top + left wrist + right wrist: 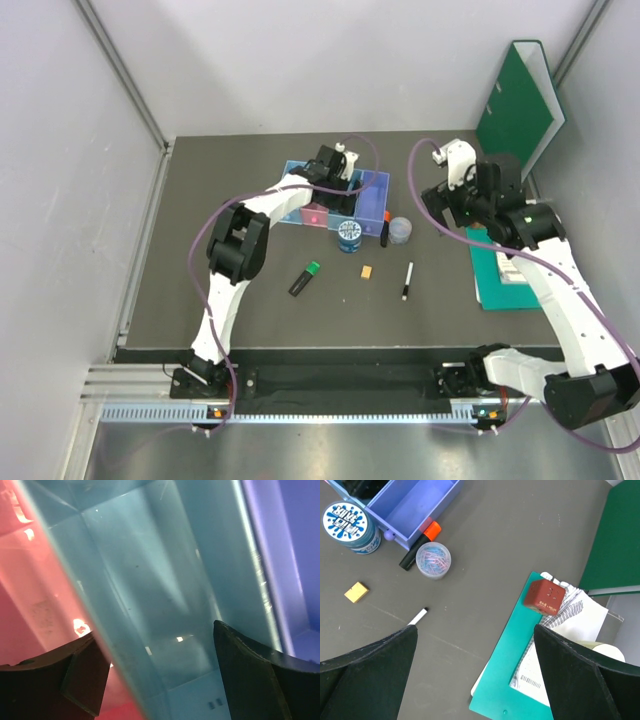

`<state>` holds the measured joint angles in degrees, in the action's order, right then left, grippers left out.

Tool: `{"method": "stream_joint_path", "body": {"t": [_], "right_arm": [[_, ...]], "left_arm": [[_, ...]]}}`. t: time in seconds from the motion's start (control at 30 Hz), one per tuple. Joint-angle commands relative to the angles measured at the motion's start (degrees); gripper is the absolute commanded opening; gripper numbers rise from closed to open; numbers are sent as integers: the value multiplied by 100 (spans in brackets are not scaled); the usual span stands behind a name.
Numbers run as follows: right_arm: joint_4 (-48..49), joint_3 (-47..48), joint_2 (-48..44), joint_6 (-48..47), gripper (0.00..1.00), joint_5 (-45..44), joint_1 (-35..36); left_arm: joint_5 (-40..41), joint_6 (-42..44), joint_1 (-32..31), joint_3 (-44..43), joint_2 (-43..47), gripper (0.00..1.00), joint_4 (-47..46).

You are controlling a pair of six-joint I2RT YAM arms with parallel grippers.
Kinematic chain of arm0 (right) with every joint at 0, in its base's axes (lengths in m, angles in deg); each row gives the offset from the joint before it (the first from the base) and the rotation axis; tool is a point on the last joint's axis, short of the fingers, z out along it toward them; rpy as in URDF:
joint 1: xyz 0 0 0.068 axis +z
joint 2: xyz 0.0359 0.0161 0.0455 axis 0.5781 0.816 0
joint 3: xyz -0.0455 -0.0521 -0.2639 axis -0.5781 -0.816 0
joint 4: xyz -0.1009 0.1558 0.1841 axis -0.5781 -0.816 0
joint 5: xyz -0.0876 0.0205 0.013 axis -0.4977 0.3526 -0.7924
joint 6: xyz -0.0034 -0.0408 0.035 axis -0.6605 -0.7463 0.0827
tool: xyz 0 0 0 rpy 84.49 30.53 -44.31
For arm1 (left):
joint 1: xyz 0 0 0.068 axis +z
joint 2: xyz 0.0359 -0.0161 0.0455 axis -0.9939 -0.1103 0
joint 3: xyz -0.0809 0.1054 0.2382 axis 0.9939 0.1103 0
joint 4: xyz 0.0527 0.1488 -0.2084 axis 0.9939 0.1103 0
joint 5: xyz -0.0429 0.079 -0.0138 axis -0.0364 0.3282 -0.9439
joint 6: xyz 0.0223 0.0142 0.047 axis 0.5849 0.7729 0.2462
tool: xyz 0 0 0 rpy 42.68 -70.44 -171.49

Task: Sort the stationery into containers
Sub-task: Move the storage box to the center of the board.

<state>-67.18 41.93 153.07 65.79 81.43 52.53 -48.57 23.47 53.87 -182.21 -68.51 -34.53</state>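
The row of joined trays [372, 190] stands at the back centre: light blue, pink, light blue, purple. My left gripper [333, 188] hangs open and empty low over it. In the left wrist view [155, 675] one finger is over the pink tray [35, 605] and the other by the light blue tray [165, 595]. My right gripper [447, 205] is open and empty above the teal tray's edge [475, 680]. The blue tin [349, 236], grey pot [400, 230], orange-cap highlighter [384, 228], green-cap highlighter [305, 279], eraser [367, 271] and one pen [408, 281] lie on the table. These also show in the right wrist view: tin [345, 520], pot [433, 560], highlighter [420, 542].
A teal flat tray [490, 285] holding papers, a red cube [545, 596] and a cream cup [610, 652] lies at the right. A green binder [520, 105] leans on the right wall. Grey walls close in both sides.
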Motion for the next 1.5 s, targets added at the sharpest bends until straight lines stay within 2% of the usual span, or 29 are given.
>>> {"method": "stream_joint_path", "body": {"t": [0.0, 0.1, 0.27, 0.6, 0.97, 1.23, 1.47], "right_arm": [[90, -22, -244, 100, 100, 51, 63], [81, -57, -288, 100, 100, 51, 63], [98, -110, -297, 100, 100, 51, 72], [116, -75, -226, 117, 99, 51, 63], [169, -180, -147, 126, 100, 51, 63], [195, -171, -68, 126, 100, 43, 54], [195, -250, -50, 143, 100, 16, 54]], "left_arm": [[61, -330, -245, 273, 185, 83, 292], [201, -330, -298, 300, 159, 83, 231], [798, -313, -228, -174, -95, 85, 336], [1072, -251, 80, -1325, -1009, 86, 336], [1239, -277, 238, -2205, -1739, 84, 345], [1573, -1094, 317, -2302, -1889, 79, 353], [871, -2498, 291, -1908, -1617, 78, 319]]}}
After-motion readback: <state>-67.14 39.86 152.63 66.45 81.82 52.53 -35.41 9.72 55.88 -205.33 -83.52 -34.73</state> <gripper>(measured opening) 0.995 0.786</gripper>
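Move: The left hand's fingers are down in the storage box, straddling the pink/blue divider near its front; the box's middle lies about 3 cm ahead, 1 cm left and 1 cm below. The blue-lidded jar stands some 7 cm back and 3 cm right; the orange-capped marker is 6 cm back and 11 cm right, with the clip cup 6 cm back and 15 cm right. From the idle right hand, the box is roughly 20 cm ahead, 24 cm left and 24 cm down. After a slight back-right nudge, the left hand slides about 10 cm forward along the divider, turning some 20 degrees counter-clockwise. ##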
